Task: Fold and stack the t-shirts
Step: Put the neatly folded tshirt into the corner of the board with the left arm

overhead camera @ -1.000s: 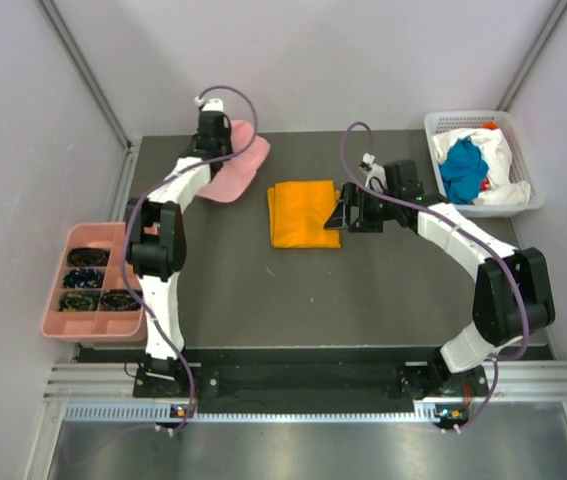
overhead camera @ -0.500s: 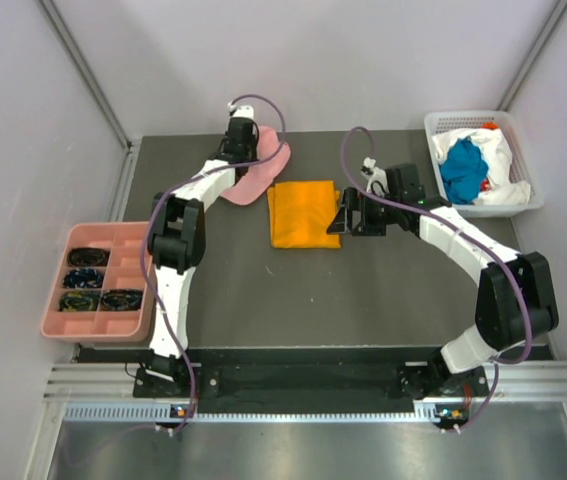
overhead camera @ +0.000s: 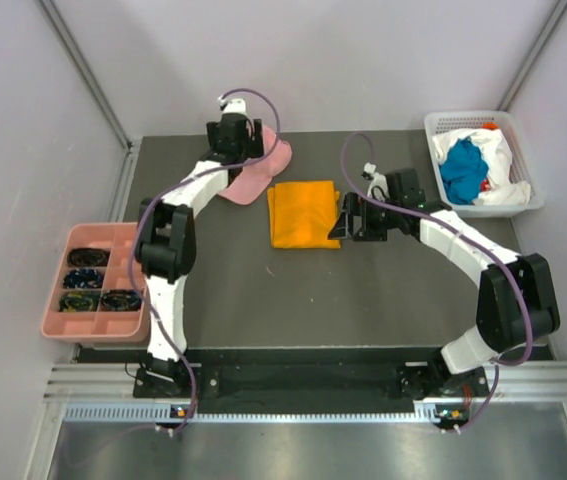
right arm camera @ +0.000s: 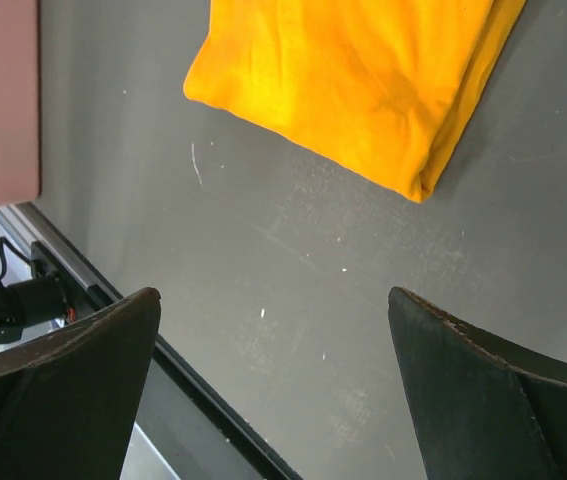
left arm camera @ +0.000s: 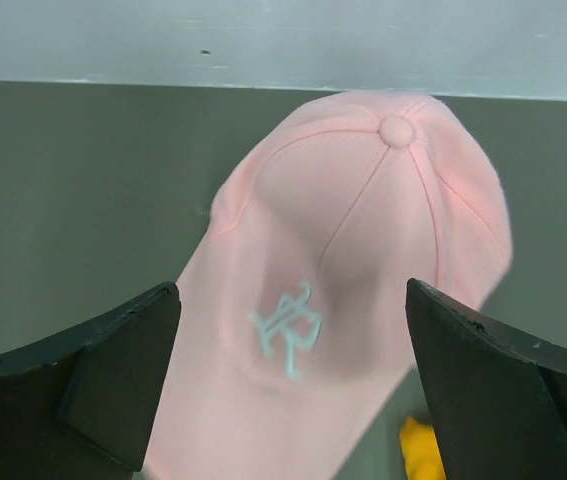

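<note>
A folded bright orange-yellow t-shirt [overhead camera: 303,213] lies flat at the middle of the table; its corner also fills the top of the right wrist view [right arm camera: 353,80]. My right gripper [overhead camera: 342,222] stands open just off its right edge, above bare table [right arm camera: 273,330]. A teal-blue t-shirt [overhead camera: 461,172] and a white one [overhead camera: 504,158] lie crumpled in the basket. My left gripper [overhead camera: 240,152] hangs open at the back of the table, its jaws spread wide over the pink cap [left arm camera: 353,250] without gripping it [left arm camera: 293,340].
The pink cap [overhead camera: 259,172] with a pale logo lies just back-left of the orange shirt. A white mesh basket [overhead camera: 433,122] sits at the back right. A pink compartment tray [overhead camera: 55,325] stands at the left edge. The back wall is close behind the cap.
The left gripper carried the pink cap a little to the right, then opened and let it go. The right arm has hardly moved.
</note>
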Controlling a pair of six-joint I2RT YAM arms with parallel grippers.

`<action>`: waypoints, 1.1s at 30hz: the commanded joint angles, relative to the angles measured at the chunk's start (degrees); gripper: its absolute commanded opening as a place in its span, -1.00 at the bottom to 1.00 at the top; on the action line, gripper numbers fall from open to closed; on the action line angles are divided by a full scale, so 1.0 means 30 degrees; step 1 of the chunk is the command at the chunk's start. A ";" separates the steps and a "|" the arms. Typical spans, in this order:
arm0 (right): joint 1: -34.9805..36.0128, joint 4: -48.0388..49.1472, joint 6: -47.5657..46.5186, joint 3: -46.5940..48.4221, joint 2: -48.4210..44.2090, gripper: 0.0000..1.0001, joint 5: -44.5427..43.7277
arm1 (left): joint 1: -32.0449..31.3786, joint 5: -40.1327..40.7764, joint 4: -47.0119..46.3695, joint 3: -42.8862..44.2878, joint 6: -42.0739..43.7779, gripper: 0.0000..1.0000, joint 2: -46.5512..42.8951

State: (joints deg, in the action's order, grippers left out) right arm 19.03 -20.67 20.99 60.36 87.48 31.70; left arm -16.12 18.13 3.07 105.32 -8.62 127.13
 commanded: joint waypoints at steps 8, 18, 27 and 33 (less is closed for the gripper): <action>0.0279 0.0941 -0.0026 -0.0519 -0.0919 0.93 0.0244 | -0.0134 -0.2524 -0.0351 -0.8556 -0.3599 0.98 -1.1582; 0.0396 0.1732 0.0531 -0.0930 -0.0304 0.93 -0.0196 | -0.1979 -0.5310 -0.2631 -1.8395 -0.4887 0.98 -1.4485; 0.0952 0.1703 0.0736 -0.0871 0.0107 0.93 -0.0607 | -0.2069 -0.8380 -0.5589 -2.0191 -0.5823 0.98 -1.2819; 0.0982 0.1644 0.0708 -0.0813 0.0370 0.93 -0.0753 | -0.0405 -1.2681 -1.1377 -2.0984 -0.8781 0.98 -1.0037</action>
State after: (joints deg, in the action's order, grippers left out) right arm 21.39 -17.87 23.14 57.71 87.85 30.09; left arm -21.34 -8.73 -14.66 44.18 -27.90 92.27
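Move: The folded orange t-shirt lies about 17 cm back towards the base and 15 cm to the right of the left hand, roughly 14 cm below it. The pink cap, already released, sits right under that hand, level with it fore and aft, some 4 cm to its right and 10 cm below. From the right hand the t-shirt is about 8 cm ahead, 8 cm to the left and 12 cm down. With its fingers staying wide open, the left hand backs away from the cap in a high arc, climbing about 16 cm while drawing back, then sinking steeply to some 8 cm below its starting height as it comes down towards the near left corner of the folded t-shirt. It ends roughly 25 cm further back and 7 cm further right, the fingers tipping down, turning clockwise by some 20 degrees and rolling left side down, with a last small creep right and forward at the t-shirt; no touch can be seen. ##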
